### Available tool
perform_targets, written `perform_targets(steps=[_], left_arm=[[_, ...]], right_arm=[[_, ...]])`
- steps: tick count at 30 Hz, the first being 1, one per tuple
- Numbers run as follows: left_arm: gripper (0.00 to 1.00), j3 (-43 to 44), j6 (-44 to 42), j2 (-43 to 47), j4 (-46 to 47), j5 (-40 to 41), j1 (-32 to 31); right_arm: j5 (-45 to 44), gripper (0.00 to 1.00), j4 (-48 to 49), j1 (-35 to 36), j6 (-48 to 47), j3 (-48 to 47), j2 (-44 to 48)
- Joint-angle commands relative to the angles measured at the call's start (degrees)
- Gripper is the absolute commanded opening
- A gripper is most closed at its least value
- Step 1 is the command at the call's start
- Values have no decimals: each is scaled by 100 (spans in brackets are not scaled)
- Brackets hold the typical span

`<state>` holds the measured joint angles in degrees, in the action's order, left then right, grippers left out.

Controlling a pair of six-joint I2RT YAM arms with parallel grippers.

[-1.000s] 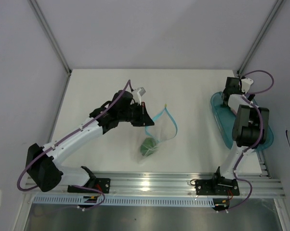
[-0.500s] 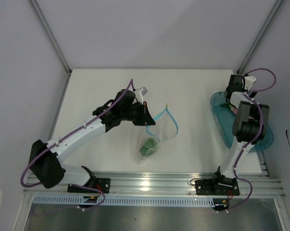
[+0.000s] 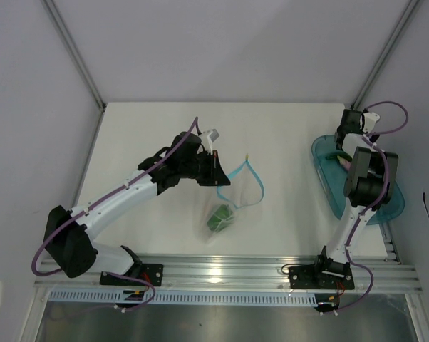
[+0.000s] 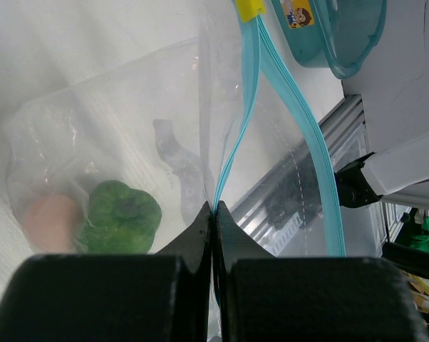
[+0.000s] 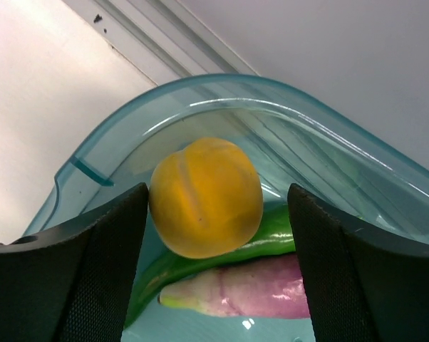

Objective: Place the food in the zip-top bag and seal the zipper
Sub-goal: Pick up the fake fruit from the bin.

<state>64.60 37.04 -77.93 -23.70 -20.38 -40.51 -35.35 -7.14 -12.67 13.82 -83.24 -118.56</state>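
Note:
The zip-top bag [image 3: 232, 199] lies mid-table with its mouth held up, a green bell pepper [image 3: 219, 217] inside. My left gripper [image 3: 216, 173] is shut on the zipper [image 4: 243, 107] at the mouth's edge. In the left wrist view the pinch [image 4: 214, 210] is plain, with the green pepper [image 4: 122, 217] and a pale egg [image 4: 49, 222] showing through the plastic. My right gripper [image 3: 339, 148] reaches down into the teal tray [image 3: 328, 189]. Its open fingers [image 5: 216, 192] straddle the yellow pepper [image 5: 206, 197]; the left finger touches it and the right stands apart. A purple eggplant [image 5: 271, 288] lies below.
A long green pepper [image 5: 157, 267] lies under the yellow one in the tray [image 5: 200, 100]. The tray's rim [image 4: 343, 43] shows beyond the bag. An aluminium rail [image 3: 221, 271] runs along the near edge, and walls close in the far right corner.
My right wrist has shifted slightly toward the far end of the tray. The left arm has edged forward a little, still holding the bag's mouth.

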Motion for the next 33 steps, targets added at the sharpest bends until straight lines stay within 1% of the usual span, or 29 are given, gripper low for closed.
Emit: perform_targets(steps=[1, 4, 5, 6, 7, 8, 9, 15, 16, 18, 19, 20, 24, 30, 31, 33], left_arm=[[1, 238, -109, -3, 50, -133, -45], [1, 238, -109, -3, 50, -133, -45], [1, 255, -109, -12, 59, -141, -45], [1, 246, -109, -3, 59, -150, -45], [1, 238, -109, -3, 50, -150, -45], [1, 229, -109, 15, 41, -150, -45], [1, 220, -109, 15, 41, -150, -45], [0, 202, -127, 32, 32, -159, -45], [1, 194, -118, 50, 32, -159, -45], [1, 202, -118, 59, 32, -168, -45], [1, 202, -118, 76, 15, -168, -45], [0, 194, -118, 85, 24, -168, -53], [0, 176, -109, 146, 24, -159, -45], [1, 132, -83, 208, 41, -177, -45], [1, 141, -74, 226, 59, -177, -45], [1, 106, -65, 278, 68, -177, -45]], right_arm=[[29, 80, -130, -34, 15, -272, -44], [64, 76, -113, -43, -2, -263, -53], [90, 69, -139, -43, -11, -306, -53], [99, 67, -156, -52, -11, -324, -88], [99, 60, -183, -52, -11, -333, -88], [99, 58, -192, -52, -11, -324, -79], [99, 56, -192, -52, -3, -316, -62], [134, 56, -253, -52, 59, -219, -9], [143, 51, -236, -52, 59, -210, 8], [134, 36, -236, -52, 24, -192, 26], [125, 23, -218, -52, 24, -166, 61], [117, 21, -209, -52, 24, -149, 87], [108, 21, -227, -52, 32, -113, 237], [125, 20, -394, -34, 112, 18, 816], [134, 20, -437, -8, 120, 53, 904], [178, 15, -473, 18, 112, 176, 1168]])
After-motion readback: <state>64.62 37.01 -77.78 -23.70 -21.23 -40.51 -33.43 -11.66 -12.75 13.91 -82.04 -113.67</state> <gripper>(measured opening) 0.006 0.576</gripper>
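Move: The yellow fruit already sits between the right hand's open fingers, its middle about 1 cm below them and level otherwise. The green chili lies in the bin some 5 cm back and 6 cm left of that hand, 4 cm lower; the eggplant is some 10 cm back, 4 cm left and also 4 cm lower. From the left hand, the yellow fruit lies roughly 25 cm ahead, 52 cm right and 14 cm below. The right fingers close on the two sides of the yellow fruit and pinch it, the hand staying in place in the corner of the bin. After holding that grip for a while, the hand starts to lift the fruit off the bin floor, going up about 2 cm and back about 1 cm, with the wrist hardly turning. ##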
